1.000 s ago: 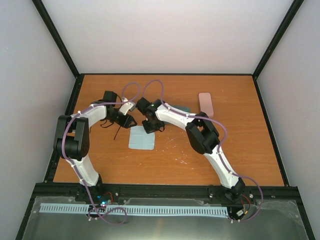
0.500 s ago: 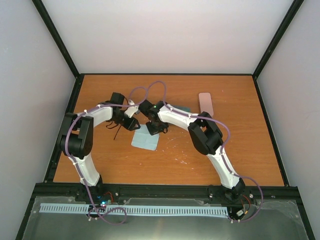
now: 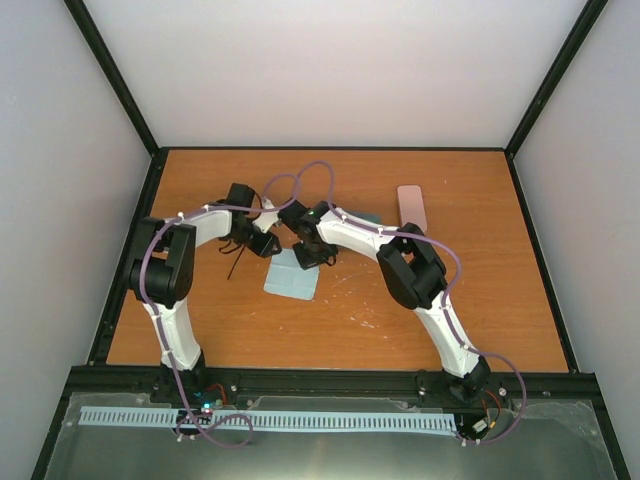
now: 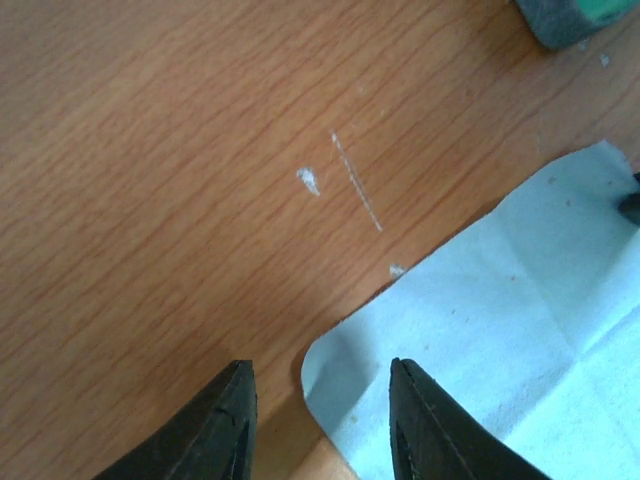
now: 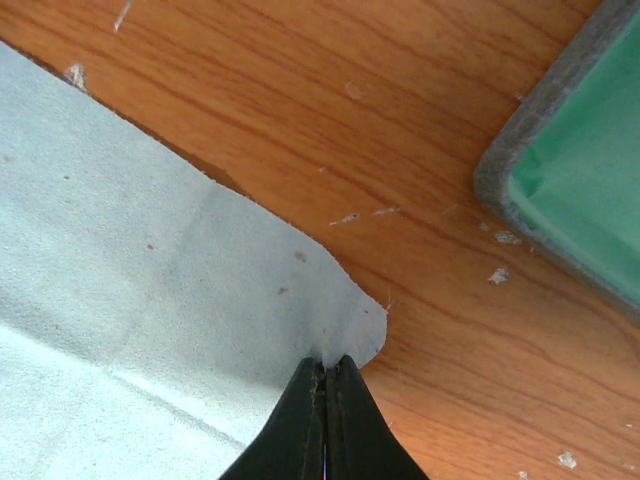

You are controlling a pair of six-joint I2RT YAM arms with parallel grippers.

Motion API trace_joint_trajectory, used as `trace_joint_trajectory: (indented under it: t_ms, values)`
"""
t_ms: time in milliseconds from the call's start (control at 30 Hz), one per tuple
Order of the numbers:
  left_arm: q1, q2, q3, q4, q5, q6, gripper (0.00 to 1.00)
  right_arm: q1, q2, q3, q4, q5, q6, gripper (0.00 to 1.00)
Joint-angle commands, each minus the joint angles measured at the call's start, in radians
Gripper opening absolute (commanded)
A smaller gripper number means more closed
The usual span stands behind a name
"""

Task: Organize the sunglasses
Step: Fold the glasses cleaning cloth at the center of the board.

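The black sunglasses (image 3: 230, 258) lie on the table just left of my left gripper (image 3: 267, 246); only a thin arm and part of the frame show past the arm. In the left wrist view the left gripper (image 4: 320, 405) is open, its fingertips straddling a corner of the light-blue cloth (image 4: 500, 330) without touching it. My right gripper (image 5: 325, 368) is shut on another corner of the same cloth (image 5: 130, 250) and lifts that corner slightly. In the top view the right gripper (image 3: 312, 257) is at the cloth's (image 3: 290, 280) far edge.
A pink case (image 3: 411, 208) lies at the back right. An open grey case with green lining (image 5: 575, 190) sits close beside the right gripper, and its corner (image 4: 560, 15) shows in the left wrist view. The table's black frame (image 3: 150, 200) borders the left side.
The left gripper has moved right to the cloth's corner. The right gripper, still pinching the cloth, has shifted it slightly right and turned it.
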Motion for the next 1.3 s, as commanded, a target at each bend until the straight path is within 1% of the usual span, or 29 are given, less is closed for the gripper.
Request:
trace_joint_trajectory:
  t_ms: [0,100,267,433,567,600,633,867,1133,1267]
  values:
    - [-0.014,0.031,0.045,0.014,0.023,0.002,0.37,-0.008,-0.036,-0.01,0.018,0.014,0.017,0.03]
    - [-0.018,0.032,0.036,0.01,0.043,0.003,0.33,-0.011,-0.036,-0.011,0.021,0.01,0.017,0.03]
    - [-0.027,0.034,0.014,0.019,0.029,0.004,0.25,-0.013,-0.031,-0.009,0.025,0.002,0.018,0.03]
    - [-0.028,0.051,0.017,0.015,0.017,0.015,0.13,-0.016,-0.033,-0.008,0.023,0.005,0.018,0.03]
    - [-0.028,0.048,0.005,0.019,0.003,0.023,0.07,-0.017,-0.032,-0.008,0.023,0.005,0.018,0.03]
    - [-0.028,0.041,0.0,0.024,-0.001,0.027,0.02,-0.018,-0.032,-0.009,0.023,0.003,0.018,0.03]
    - [-0.028,0.038,-0.004,0.027,-0.002,0.028,0.01,-0.017,-0.031,-0.009,0.022,0.003,0.018,0.03]
    - [-0.028,-0.011,-0.011,0.039,0.016,0.017,0.01,-0.019,-0.047,-0.017,0.027,0.019,0.021,0.03]
    - [-0.028,-0.103,-0.02,0.056,0.068,-0.021,0.01,-0.019,-0.137,-0.114,0.14,0.018,0.021,0.03]
    - [-0.027,-0.132,-0.02,0.062,0.088,-0.042,0.01,-0.019,-0.142,-0.127,0.154,0.008,0.015,0.03]
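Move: The left hand's open fingers stand over the far-left corner of the cleaning cloth, which lies about 1 cm to the right and 1 cm below; the cloth's middle is some 7 cm back and 4 cm right. The open green case's middle lies roughly 7 cm ahead and 18 cm right, the sunglasses 2 cm ahead and 14 cm left. The right hand already pinches the far-right corner; from it the cloth's middle is about 4 cm back and 5 cm left. Easing a little over 1 cm to the right towards the right hand, the left hand shuts its fingers on the cloth's far-left corner close to the board, then goes straight up about 3.5 cm with it. The right hand keeps its pinch on the far-right corner almost in place, then rises along with the left, roughly 2 cm. ##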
